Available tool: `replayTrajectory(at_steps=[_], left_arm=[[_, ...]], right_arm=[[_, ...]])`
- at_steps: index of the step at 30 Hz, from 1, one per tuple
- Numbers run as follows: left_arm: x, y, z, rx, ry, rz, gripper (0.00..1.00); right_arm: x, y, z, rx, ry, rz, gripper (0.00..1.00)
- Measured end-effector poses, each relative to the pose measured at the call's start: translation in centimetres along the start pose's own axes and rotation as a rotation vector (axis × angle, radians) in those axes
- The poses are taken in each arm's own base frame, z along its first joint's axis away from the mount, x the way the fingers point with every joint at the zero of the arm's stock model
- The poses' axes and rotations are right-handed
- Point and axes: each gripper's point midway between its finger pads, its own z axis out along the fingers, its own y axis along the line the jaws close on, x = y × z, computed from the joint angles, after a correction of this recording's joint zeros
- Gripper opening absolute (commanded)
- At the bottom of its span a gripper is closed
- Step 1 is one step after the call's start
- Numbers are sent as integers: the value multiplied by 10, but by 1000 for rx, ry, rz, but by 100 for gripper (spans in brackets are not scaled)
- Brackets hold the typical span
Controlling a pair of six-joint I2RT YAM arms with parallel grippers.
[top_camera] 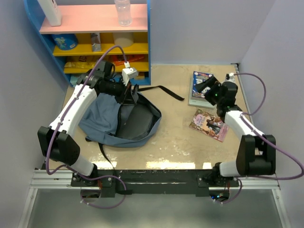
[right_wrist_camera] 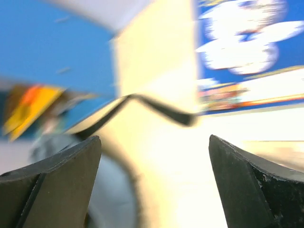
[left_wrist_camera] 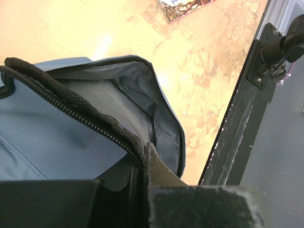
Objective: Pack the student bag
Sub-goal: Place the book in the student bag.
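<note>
The student bag (top_camera: 102,118), slate-blue with a dark grey lining, lies open at the left of the table. My left gripper (top_camera: 127,90) is shut on the bag's zipper rim at its far edge, holding the mouth up. In the left wrist view the left gripper (left_wrist_camera: 142,159) pinches the black zipper edge, and the student bag's lining (left_wrist_camera: 128,95) shows beyond. My right gripper (top_camera: 204,85) hovers open over a blue-covered book (top_camera: 199,78) at the right. In the right wrist view the right gripper (right_wrist_camera: 154,159) holds nothing between its fingers (right_wrist_camera: 61,185). The blue book (right_wrist_camera: 247,47) is blurred.
A second book (top_camera: 209,124) with a pink cover lies nearer on the right; its corner shows as the book (left_wrist_camera: 183,7) in the left wrist view. A black strap (top_camera: 164,90) trails from the bag. A blue shelf unit (top_camera: 95,28) with a bottle (top_camera: 122,12) stands at the back left.
</note>
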Motion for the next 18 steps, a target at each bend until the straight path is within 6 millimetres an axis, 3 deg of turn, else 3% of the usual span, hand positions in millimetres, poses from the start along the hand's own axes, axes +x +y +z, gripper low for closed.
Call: replayTrajectory(at_steps=[1, 4, 7, 12, 18], left_arm=[[1, 0, 0, 2, 1, -1, 0], [3, 0, 2, 5, 4, -4, 0], [4, 0, 2, 5, 6, -3, 0], [4, 1, 2, 5, 6, 5, 0], [5, 1, 3, 6, 7, 10, 0]], right_arm=[[-10, -24, 4, 65, -11, 12, 99], [-17, -71, 14, 203, 5, 27, 99], [-21, -97, 24, 291, 13, 26, 99], [-35, -116, 35, 393, -24, 0, 99], [-54, -113, 50, 481, -93, -83, 99]])
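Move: Ahead and to the right of the open right hand, the blue book lies about 12 cm farther out, 8 cm right and some 15 cm below, on a grey folder whose middle is about 3 cm nearer. The black strap's end is roughly 2 cm ahead and 5 cm left of the hand, and the photo-cover book about 11 cm back and 12 cm right. From the left hand, the blue book is roughly 20 cm ahead, 47 cm right and 20 cm lower. Swinging right and down from the bag's side, the right hand travels about 10 cm right and 7 cm down towards the blue book, then slows and eases more forward, some 6 cm in all, rising slightly. Its wide-open fingers tip down about 15 degrees while the hand turns some 20 degrees clockwise and its left side dips. The left hand keeps the bag's zipped rim pinched. ##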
